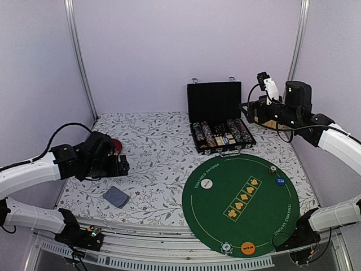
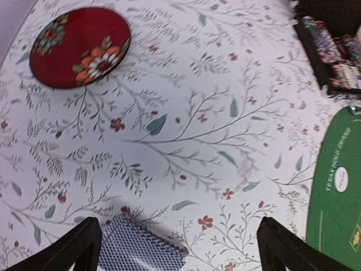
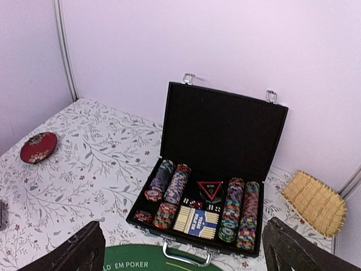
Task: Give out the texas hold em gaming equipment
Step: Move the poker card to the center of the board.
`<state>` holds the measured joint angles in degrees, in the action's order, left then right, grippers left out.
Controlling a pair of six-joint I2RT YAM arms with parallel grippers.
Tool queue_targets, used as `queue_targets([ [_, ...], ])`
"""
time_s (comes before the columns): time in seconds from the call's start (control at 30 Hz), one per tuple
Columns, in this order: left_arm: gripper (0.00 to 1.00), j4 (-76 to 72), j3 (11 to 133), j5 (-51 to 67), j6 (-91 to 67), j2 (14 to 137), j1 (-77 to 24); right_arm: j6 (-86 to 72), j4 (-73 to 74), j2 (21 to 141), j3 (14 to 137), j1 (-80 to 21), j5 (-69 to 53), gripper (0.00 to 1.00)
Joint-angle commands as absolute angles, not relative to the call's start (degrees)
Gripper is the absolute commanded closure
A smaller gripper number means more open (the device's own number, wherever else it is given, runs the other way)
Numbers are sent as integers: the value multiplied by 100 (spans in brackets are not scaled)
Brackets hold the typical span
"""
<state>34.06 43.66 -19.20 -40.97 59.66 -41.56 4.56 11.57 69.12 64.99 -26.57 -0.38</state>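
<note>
A folded blue-grey cloth lies on the floral cloth at the near left. In the left wrist view the folded cloth sits just inside my left finger. My left gripper is open and empty above the cloth. An open black case holds rows of striped poker chips, dice and a card pack. On the green mat lie a white disc, a blue disc, an orange disc and single chips. My right gripper is open and empty, raised above the table.
A red floral dish sits behind the left gripper. A woven tan basket lies at the back right, beside the case. White walls with corner posts close in the back and sides of the table.
</note>
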Motion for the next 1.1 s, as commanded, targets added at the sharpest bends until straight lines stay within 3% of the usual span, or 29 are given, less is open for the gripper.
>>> queue_targets([
  [0.0,2,4485,4306,-3069,-6459,6468,-4778,328,-144,6830,6039,-2643,-441,1],
  [0.17,2,5216,4596,-3294,-7813,7446,-4899,45,426,7130,6119,-2646,-797,1],
  [0.37,1,5097,4387,-3016,-8627,8017,-4897,-75,544,7197,5746,-2650,-1144,1],
  [0.8,2,3648,3508,-2749,-8547,7557,-4813,130,687,7445,5739,-2651,-1010,1],
  [1.07,2,3275,3509,-2567,-8358,8028,-4806,182,750,7666,5776,-2650,-1066,1],
])
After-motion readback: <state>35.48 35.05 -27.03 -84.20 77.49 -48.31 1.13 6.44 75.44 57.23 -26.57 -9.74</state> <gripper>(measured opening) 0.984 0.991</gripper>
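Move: The poker card, a small dark-blue pack, lies some 14 cm below the open left hand, about 6 cm back and 3 cm to its left. Around the pack: the red plate is some 28 cm farther out and 11 cm left of it; the white button on the green board is about 7 cm farther out and 37 cm right of it. From the right hand the pack is roughly 58 cm left, 17 cm back and 33 cm below. Down onto the poker card goes the open left hand, sinking about 12 cm, fast at first and then easing, while drawing back and a little left; it turns some 30 degrees counter-clockwise and tips more steeply down, bringing the spread fingers close above the pack. The empty right hand, also open, sinks about 9 cm and drifts some 3 cm left in front of the chip case. ##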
